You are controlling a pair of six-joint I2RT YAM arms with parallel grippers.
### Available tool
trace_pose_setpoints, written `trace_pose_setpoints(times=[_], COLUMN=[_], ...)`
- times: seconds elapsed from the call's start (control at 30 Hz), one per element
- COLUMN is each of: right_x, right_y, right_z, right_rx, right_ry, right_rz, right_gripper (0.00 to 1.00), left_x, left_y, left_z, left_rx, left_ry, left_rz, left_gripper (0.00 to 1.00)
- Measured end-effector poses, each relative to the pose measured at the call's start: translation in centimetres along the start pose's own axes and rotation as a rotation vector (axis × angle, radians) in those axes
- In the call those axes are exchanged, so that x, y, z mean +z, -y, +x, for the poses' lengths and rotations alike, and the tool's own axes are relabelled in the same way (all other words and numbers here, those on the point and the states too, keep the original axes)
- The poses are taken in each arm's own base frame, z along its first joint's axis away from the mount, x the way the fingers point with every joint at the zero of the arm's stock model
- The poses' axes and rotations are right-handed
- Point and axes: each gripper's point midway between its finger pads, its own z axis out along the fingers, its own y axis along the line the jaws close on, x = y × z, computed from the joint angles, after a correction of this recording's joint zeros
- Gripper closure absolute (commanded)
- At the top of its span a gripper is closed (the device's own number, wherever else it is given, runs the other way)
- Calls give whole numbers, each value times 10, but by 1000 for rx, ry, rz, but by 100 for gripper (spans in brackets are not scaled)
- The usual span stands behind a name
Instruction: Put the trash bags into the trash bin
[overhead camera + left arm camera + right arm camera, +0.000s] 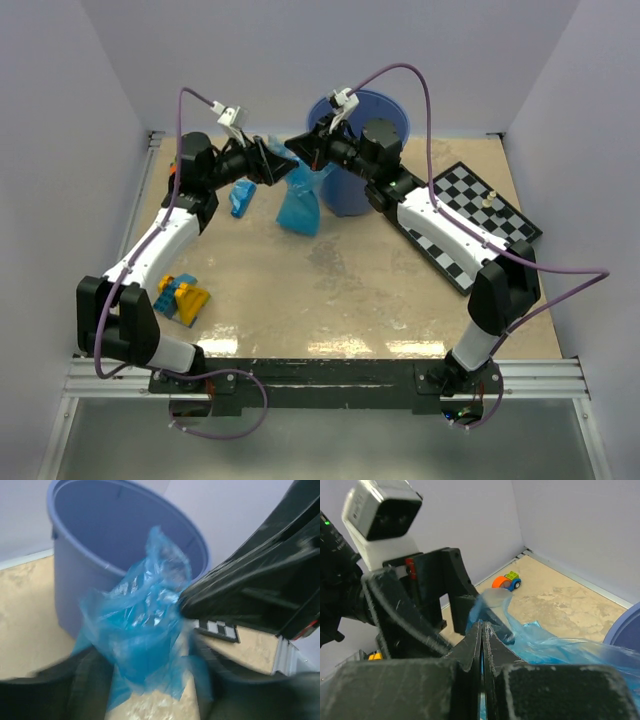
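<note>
A crinkly blue trash bag (300, 205) hangs above the table just left of the trash bin (365, 120), a round blue bucket at the back. My right gripper (303, 152) is shut on the bag's top edge; in the right wrist view its jaws (482, 627) are pressed together on the film (560, 647). My left gripper (272, 160) faces it from the left, open. In the left wrist view the bag (145, 625) hangs between and ahead of its blurred fingers (70, 687), in front of the bin (100, 555).
A small blue piece (242, 198) lies on the table left of the bag; bag or block, I cannot tell. Toy blocks (183, 298) sit at the front left. A chessboard (475, 225) lies on the right. A small toy car (506, 581) is near the back wall.
</note>
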Motion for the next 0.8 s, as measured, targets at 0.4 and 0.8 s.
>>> trace_pose_setpoints(times=[0.4, 0.8], right_x=[-21, -41], right_y=[43, 26], right_z=[-41, -27], right_rx=[-146, -574], right_ry=[13, -139], right_rz=[6, -239], right_gripper=[17, 2], left_x=[4, -45], left_y=[6, 64], left_z=[8, -15], left_rx=[182, 628], left_ry=[-69, -79], left_rz=[44, 203], left_gripper=[100, 100])
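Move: The trash bag already hangs from the shut right fingers, its upper part inside the left hand's part-open ones; its middle lies about 4 cm right of the left hand, 2 cm back and 7 cm below, and from the right hand 2 cm left, 2 cm back and 11 cm below. The bin stands some 13 cm ahead and 17 cm right of the left hand, 13 cm ahead and 11 cm right of the right. A folded blue bag lies 9 cm ahead, 11 cm left and 28 cm below the left hand. The gathered top of the trash bag is pinched as the left fingers shut fully on it, then drawn back about 7 cm and up, the left wrist tipping upward some 30 degrees. The right fingers open wide and let go while that hand swings right, forward and up, then eases back partway, tipping upward too and ending 5 cm right of its start. ##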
